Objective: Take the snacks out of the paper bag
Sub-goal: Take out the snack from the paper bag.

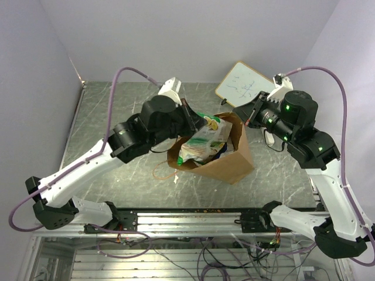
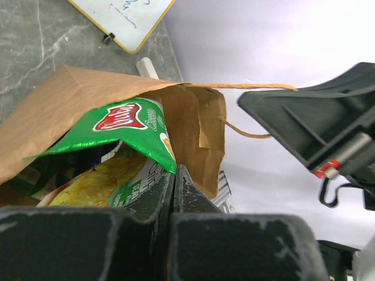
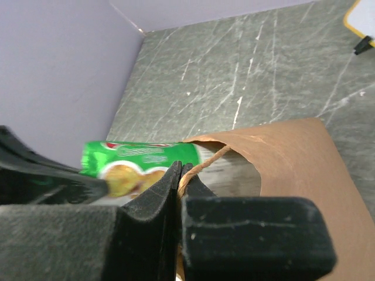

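Note:
The brown paper bag (image 1: pixel 231 161) stands at the table's middle with its mouth facing up. A green snack packet (image 1: pixel 205 139) sticks out of the mouth, over other snacks deeper inside. My left gripper (image 1: pixel 199 123) is shut on the upper corner of that green packet (image 2: pixel 132 126); in the left wrist view the jaws (image 2: pixel 174 175) pinch its edge in front of the bag (image 2: pixel 58 99). My right gripper (image 1: pixel 242 115) is shut on the bag's twisted paper handle (image 3: pixel 212 159), fingertips meeting (image 3: pixel 186 171) at the bag's (image 3: pixel 293 158) rim, with the green packet (image 3: pixel 140 158) just beyond.
A white writing board (image 1: pixel 243 85) lies at the back right, behind the bag. The bag's other handle loop (image 1: pixel 161 171) sticks out in the air to the bag's left. Purple walls close the left, back and right. A metal rail (image 1: pixel 187 219) runs along the near edge.

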Tool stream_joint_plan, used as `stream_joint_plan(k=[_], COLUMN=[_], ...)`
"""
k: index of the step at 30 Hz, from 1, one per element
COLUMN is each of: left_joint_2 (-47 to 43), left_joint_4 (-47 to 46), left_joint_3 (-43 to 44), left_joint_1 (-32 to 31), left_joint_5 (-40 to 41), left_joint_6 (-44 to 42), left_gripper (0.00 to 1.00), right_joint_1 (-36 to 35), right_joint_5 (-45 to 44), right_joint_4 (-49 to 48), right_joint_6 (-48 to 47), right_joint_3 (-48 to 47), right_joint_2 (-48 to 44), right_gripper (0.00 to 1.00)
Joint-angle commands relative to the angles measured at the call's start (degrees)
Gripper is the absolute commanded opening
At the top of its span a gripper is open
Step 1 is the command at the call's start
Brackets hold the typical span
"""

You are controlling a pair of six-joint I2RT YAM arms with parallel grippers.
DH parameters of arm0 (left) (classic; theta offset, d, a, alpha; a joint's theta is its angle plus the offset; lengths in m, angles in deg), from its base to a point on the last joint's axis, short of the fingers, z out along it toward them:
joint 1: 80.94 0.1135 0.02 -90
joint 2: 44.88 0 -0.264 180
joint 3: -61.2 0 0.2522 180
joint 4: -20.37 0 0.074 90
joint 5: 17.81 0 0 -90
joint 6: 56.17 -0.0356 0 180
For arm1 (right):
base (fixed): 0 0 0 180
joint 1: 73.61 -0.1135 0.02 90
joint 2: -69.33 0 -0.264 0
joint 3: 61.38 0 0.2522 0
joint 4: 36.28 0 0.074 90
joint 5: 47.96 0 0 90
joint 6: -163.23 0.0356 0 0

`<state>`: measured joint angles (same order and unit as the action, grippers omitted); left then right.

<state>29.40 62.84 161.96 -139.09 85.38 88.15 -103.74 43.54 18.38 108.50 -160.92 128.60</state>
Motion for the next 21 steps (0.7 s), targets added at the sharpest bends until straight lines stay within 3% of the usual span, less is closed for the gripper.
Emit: stream_joint_plan(k=[1,5,10,16,21], left_joint_2=[-2.9,-2.6,0.3,3.4,3.9], left_joint_4=[3.5,7.0,15.0,21.2,25.8], left_joint_3=[8.5,18.1,33.8,47.1,49.9], left_joint_1=[2.4,4.1,4.5,4.5,4.5], left_joint_5=[-4.7,-5.8,-1.4,10.1,27.9], left_joint_6=[-5.0,-10.6,-19.1,-25.9,-26.9], left_gripper=[0.07,0.07,0.07,0.07,0.07], right_joint_1=[-0.2,-0.2,-0.2,-0.2,-0.2], right_joint_5=[-6.3,-13.3,-20.4,-24.0,-25.7], right_joint_4=[-1.1,1.7,3.6,3.5,3.1], right_joint_6=[-1.7,-0.9,-1.1,-5.0,-8.5], right_joint_3=[-2.7,-3.7,-3.5,-4.2,-5.6], right_joint_2=[-1.6,-1.7,-3.3,-4.7,-4.5], right_gripper=[0.0,0.0,0.0,0.0,0.0])
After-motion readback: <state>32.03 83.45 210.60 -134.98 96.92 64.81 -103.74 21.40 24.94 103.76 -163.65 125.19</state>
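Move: The green-and-white snack packet is already pinched in the left hand; its middle hangs about 9 cm below the fingers, level with them sideways and 1 cm back, in the bag mouth. The paper bag's middle lies some 7 cm right, 4 back and 20 below; the snacks left in it about 7 right, 5 back and 22 below. From the right hand, gripping the bag's handle, the packet is roughly 10 cm left, 4 back and 9 below, the bag 3 left, 7 back and 20 below. The snack packet is drawn up out of the bag mouth by the left hand, which keeps its pinch, rises about 23 cm, then swings increasingly left over the open table (some 15 cm in all) as its fingers tip upward about 30 degrees. Meanwhile the shut right fingers keep the handle and draw it about 8 cm right, away from the packet, turning clockwise some 20 degrees. ##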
